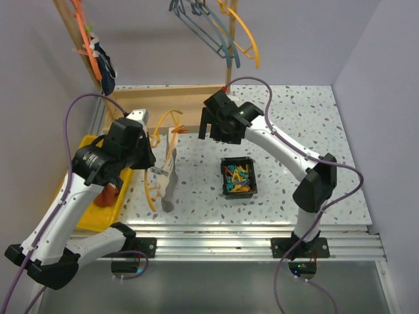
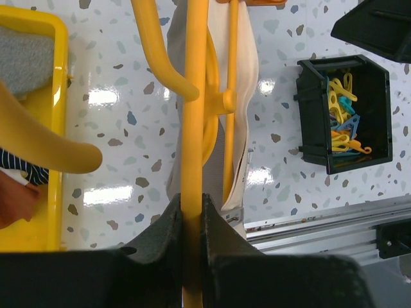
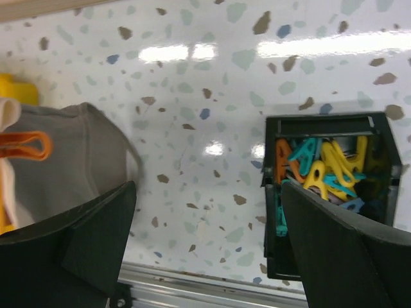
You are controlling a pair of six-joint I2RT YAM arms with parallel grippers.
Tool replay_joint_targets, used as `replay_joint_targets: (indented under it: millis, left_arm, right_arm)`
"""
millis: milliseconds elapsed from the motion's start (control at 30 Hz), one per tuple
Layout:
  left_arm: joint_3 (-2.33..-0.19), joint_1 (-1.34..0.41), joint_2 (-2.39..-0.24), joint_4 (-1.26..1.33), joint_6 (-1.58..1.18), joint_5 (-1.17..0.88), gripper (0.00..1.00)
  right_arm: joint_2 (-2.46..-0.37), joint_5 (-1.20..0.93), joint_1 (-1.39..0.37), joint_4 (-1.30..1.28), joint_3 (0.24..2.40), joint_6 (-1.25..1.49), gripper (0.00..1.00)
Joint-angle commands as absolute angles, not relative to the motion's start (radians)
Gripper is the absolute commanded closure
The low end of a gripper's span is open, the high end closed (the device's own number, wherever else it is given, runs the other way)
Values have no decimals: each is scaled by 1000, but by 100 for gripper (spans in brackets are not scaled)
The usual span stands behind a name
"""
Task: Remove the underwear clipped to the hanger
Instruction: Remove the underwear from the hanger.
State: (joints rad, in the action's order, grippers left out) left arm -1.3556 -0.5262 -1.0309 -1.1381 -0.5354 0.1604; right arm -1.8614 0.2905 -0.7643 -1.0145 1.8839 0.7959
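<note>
My left gripper (image 1: 146, 149) (image 2: 192, 204) is shut on the bar of a yellow hanger (image 1: 159, 134) (image 2: 194, 115), held above the table. A grey and cream piece of underwear (image 1: 169, 183) (image 2: 241, 96) (image 3: 70, 170) hangs from that hanger, held by an orange clip (image 3: 24, 145). My right gripper (image 1: 213, 134) (image 3: 209, 218) stands open above the table, just right of the hanging underwear and not touching it. More underwear lies in the yellow tray (image 1: 88, 216) (image 2: 51, 128): a grey piece (image 2: 22, 61) and a rust-brown piece (image 1: 107, 195). A dark navy piece (image 1: 107, 65) hangs on the rack at the back left.
A black bin (image 1: 224, 178) (image 2: 311, 115) (image 3: 273, 192) of colourful plastic clips stands on the speckled table right of the hanger. Blue and orange hangers (image 1: 222, 29) hang from the wooden rack at the back. A metal rail (image 1: 262, 239) runs along the near edge.
</note>
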Motion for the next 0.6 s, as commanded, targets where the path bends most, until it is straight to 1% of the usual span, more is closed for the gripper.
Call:
replay_joint_targets:
  millis: [0,100,133,167,200,233,267,500,567]
  left_arm:
    - [-1368,-529,-1019,-1092,-532,170,100]
    - [-1362,-529,-1016,-1088,-529,169,100]
    - [-1361,-528,-1012,-1083,-529,169,100]
    - [-1361,-529,-1011,-1081,-529,167,100]
    - [-1362,-528,-1011,-1080,-526,164,100]
    - [-1364,-529,-1009,-1080,-526,164,100]
    - [-1365,-529,-1008,-1083,-526,164,100]
    - [-1367,-528,-993,-1086,-537,153,100]
    - [-1364,-528,-989,-1086,-537,150,100]
  right_arm:
    - [-1718,117,-770,-752,1803,761,2]
    - [-1707,-44,-753,-616,1763,807,2]
    - [-1701,-175,-729,-548,1705,872,2]
    - [-1695,-220,-718,-390,1663,917,2]
    - [-1687,-251,-709,-317,1625,1002,2]
    - [-1687,-274,-695,-257,1567,1034,2]
    - [-1692,-291,-692,-186,1553,1058,2]
    - [-1790,-370,-673,-36,1549,1186,2]
    - [-1819,-388,-672,38,1543,1233,6]
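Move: The right hand, wide open, goes for the orange clip on the yellow hanger, about 13 cm to its left, 3 cm ahead and 2 cm higher. The grey underwear hangs some 16 cm left and 11 cm back of this hand, around 7 cm lower; the black clip box sits 9 cm back, 8 cm right, about 17 cm down. From the left hand, the clip is roughly 14 cm ahead, 7 cm right and 3 cm below. With the left fingers still pinching the yellow hanger and holding it nearly still, the right hand sweeps left about 10 cm towards the orange clip, rising some 5 cm early on and easing forward at the end. The right wrist rolls around 50 degrees, its left side rising, so the open fingers swing from pointing mostly down to pointing left and forward at the clip; contact with the clip can't be seen. ##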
